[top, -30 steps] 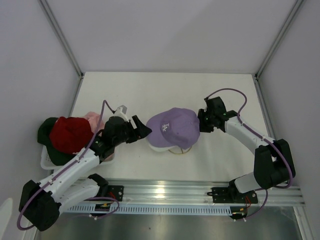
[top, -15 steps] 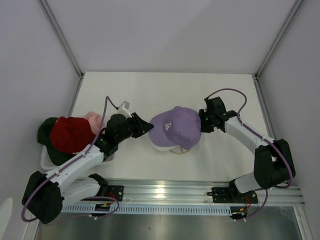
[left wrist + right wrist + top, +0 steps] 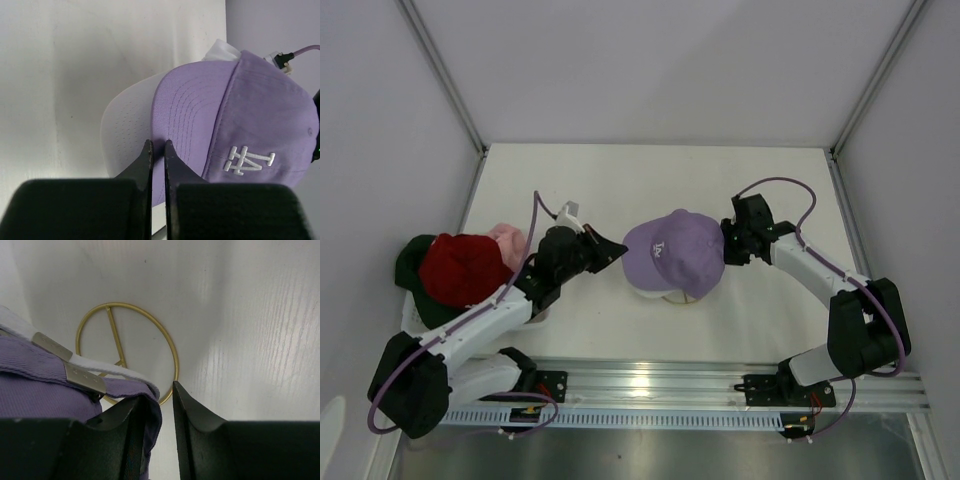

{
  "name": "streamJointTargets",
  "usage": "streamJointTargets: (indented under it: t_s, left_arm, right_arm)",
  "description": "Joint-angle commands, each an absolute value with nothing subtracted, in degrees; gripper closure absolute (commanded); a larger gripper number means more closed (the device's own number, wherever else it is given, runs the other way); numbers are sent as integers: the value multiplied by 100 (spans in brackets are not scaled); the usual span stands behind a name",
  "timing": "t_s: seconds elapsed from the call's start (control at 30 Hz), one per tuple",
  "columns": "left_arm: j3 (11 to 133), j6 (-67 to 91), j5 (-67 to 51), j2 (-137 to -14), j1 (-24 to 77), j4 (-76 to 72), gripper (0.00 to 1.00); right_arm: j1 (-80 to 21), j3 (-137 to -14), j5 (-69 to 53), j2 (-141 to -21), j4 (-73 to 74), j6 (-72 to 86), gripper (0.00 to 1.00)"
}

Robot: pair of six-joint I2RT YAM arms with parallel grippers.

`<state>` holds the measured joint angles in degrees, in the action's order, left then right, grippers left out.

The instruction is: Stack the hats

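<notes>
The lavender hat (image 3: 672, 262) with a white logo sits over the gold wire stand (image 3: 171, 352) at the table's middle. My left gripper (image 3: 620, 252) is at the left edge of its brim. In the left wrist view that gripper (image 3: 156, 142) is shut on the brim (image 3: 187, 107), purple showing in the thin slit between the fingers. My right gripper (image 3: 725, 245) is at the hat's back. In the right wrist view its jaws (image 3: 159, 391) stand partly open: the hat's back rim (image 3: 150, 407) drapes over the left finger, and the right finger is clear of the cloth. A red hat (image 3: 460, 268), a pink hat (image 3: 508, 238) and a dark green hat (image 3: 413, 262) are piled at the left.
The pile of hats lies on a white tray (image 3: 410, 318) near the table's left edge. A lavender strap with a metal clasp (image 3: 85, 378) runs across the lavender hat's back opening. White walls close the table on three sides.
My left gripper has moved right to the brim and gone from wide open to shut. The lavender hat has shifted slightly to the right. The right arm has barely moved.
</notes>
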<state>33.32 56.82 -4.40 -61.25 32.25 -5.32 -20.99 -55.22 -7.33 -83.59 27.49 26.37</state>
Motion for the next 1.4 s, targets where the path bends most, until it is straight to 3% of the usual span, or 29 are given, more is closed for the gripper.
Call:
streamJointTargets:
  t_s: [0.0,0.2,0.4,0.5,0.53,0.57,0.63,0.67,0.7,0.73,1.1,1.23,1.37]
  left_arm:
    - [3138,5520,-176,-6555,3436,17,99]
    - [3103,5432,-26,-6961,3551,378,99]
    - [2839,5370,299,-6531,3700,536,99]
    - [2961,4967,237,-6197,3709,685,95]
    - [3084,4696,263,-6109,3718,894,89]
    - [3242,4580,298,-5917,3718,1027,78]
    - [3479,4247,421,-5696,3727,1379,66]
    - [3750,4141,457,-5513,3718,1641,55]
    - [3857,4044,501,-5432,3718,1783,51]
    - [4128,3834,579,-5362,3718,1897,43]
    - [5298,2936,1475,-4659,3709,3233,16]
    - [5878,2655,2362,-4492,3665,3690,0]
    - [6468,2856,2515,-4491,2728,4716,1]
  right_arm:
    - [-2206,-5397,-677,-8385,2804,2681,70]
    - [-2197,-5370,-694,-8376,2777,2742,68]
    - [-2197,-5528,-668,-8157,2997,2698,63]
    - [-2206,-5826,-712,-8051,3251,2628,49]
    - [-2197,-5932,-712,-8007,3452,2602,35]
    - [-2206,-6063,-738,-7972,3550,2532,28]
    - [-2197,-6520,-730,-7884,3970,2479,10]
    - [-2197,-6843,-686,-7832,4103,2444,3]
    - [-2197,-6995,-659,-7796,4226,2435,1]
    - [-2180,-7144,-633,-7761,4454,2435,0]
    - [-1539,-7629,-879,-7120,4939,2681,1]
    - [-1240,-7787,-1132,-6821,5045,2550,0]
    - [-1204,-8094,-1362,-6557,4940,2382,0]
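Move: The left gripper is shut on the edge of the purple hat's brim; the purple hat's middle lies about 11 cm to its right, level ahead, at much the same height. The white hat sits just beneath, around 3 cm lower, and the wire stand's middle is about 10 cm right and 9 cm down. The pink hat in the basket is some 24 cm left, 4 cm back and 10 cm lower. From the right gripper the purple hat's middle is about 11 cm left, level ahead, 4 cm higher. Draw the purple brim down about 10 cm with the left gripper, easing back and slightly left, while the right stays at the hats' back edge. Then open the left wide and lift it over 20 cm, up and left away from the hat, rolling its left side up. Spread the right fingers wide to let the rim go and rise some 18 cm, drifting right. ##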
